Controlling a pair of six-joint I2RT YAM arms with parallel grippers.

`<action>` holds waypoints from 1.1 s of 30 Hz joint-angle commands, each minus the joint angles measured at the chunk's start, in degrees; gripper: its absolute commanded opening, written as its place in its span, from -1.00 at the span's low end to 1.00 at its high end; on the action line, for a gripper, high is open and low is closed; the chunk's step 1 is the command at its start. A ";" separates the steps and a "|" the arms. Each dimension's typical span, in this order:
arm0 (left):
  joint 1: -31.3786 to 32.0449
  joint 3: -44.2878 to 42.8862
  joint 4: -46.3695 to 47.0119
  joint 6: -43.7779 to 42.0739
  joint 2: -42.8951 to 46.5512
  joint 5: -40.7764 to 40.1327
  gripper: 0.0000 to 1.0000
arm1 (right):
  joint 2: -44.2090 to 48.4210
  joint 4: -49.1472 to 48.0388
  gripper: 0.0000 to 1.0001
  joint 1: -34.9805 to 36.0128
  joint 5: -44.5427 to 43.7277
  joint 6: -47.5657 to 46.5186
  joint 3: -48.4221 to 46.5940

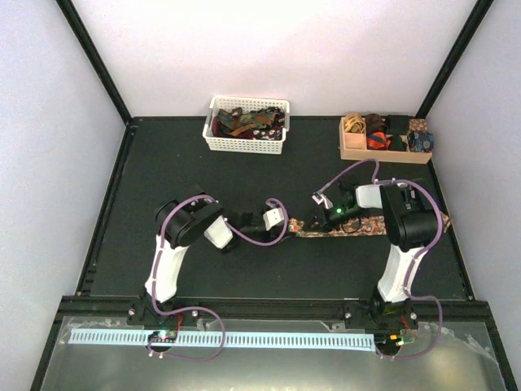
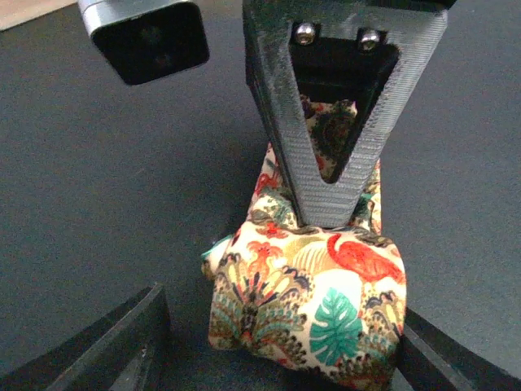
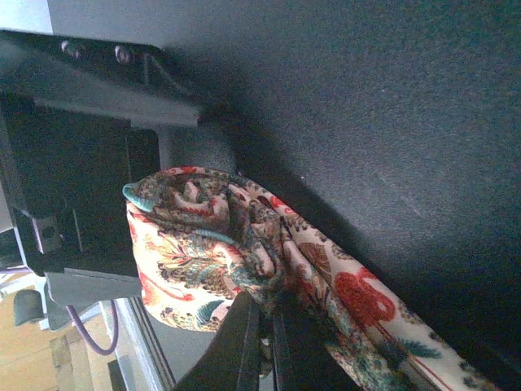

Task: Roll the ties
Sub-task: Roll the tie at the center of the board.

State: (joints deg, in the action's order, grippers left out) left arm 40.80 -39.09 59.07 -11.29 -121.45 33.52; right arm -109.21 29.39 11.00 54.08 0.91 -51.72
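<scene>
A floral tie in red, green and beige lies across the black mat, its left end wound into a short roll. My left gripper stands open with the roll between its two fingers; the left finger is clear of the cloth. My right gripper is shut on the tie's cloth right at the roll. In the left wrist view the right gripper's ribbed finger comes down onto the top of the roll. In the top view both grippers meet near the mat's middle, left gripper and right gripper.
A white slatted basket with several loose ties stands at the back centre. A tan wooden compartment box holding rolled ties sits at the back right. Black frame posts rise at the mat's back corners.
</scene>
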 commanded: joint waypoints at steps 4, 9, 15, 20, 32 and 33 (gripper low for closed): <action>0.75 1.21 9.87 2.77 -1.92 6.11 -0.03 | -2.28 0.23 -0.98 0.46 -14.15 -0.12 1.14; 2.17 -0.81 8.07 2.98 -0.45 7.86 -0.19 | -3.09 0.33 -0.97 0.44 -13.64 -0.01 0.72; 3.78 -5.35 4.08 3.31 -1.92 6.72 -0.18 | -3.17 0.21 -0.98 0.51 -13.19 -0.08 0.75; 4.84 -8.23 -0.35 1.71 -3.86 5.16 -0.10 | -3.19 0.57 -0.97 0.53 -12.54 -0.19 0.58; 4.87 -9.35 -11.30 -5.02 -5.96 -0.40 -0.12 | -2.41 0.48 -0.97 0.48 -10.40 -1.29 0.95; 4.83 -9.42 -12.51 -5.38 -5.60 -1.29 -0.12 | -2.29 0.52 -0.97 0.51 -10.21 -1.41 0.96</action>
State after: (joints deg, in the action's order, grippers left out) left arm 44.40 -47.18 56.60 -13.50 -124.64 36.42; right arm -109.45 30.00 11.20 53.87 0.80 -52.16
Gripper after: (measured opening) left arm 0.442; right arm 0.052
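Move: The tie's rolled-up end sits just past the left fingertips, about 2 cm to their right and 1 cm back, level in height. The right gripper's fingertips pinch the tie some 8 cm to the left gripper's right, and beyond them the flat strip of tie runs on, its middle roughly 24 cm to the right and 2 cm lower. From the right gripper, the roll lies about 6 cm left. Close the left fingers around the tie roll from a wide gap to under half open while easing about 1 cm back, then carry the roll some 4 cm to the right, up to the right fingertips, arching up 2 cm and sinking about half of that again. Keep the right gripper still, shut on the tie. ##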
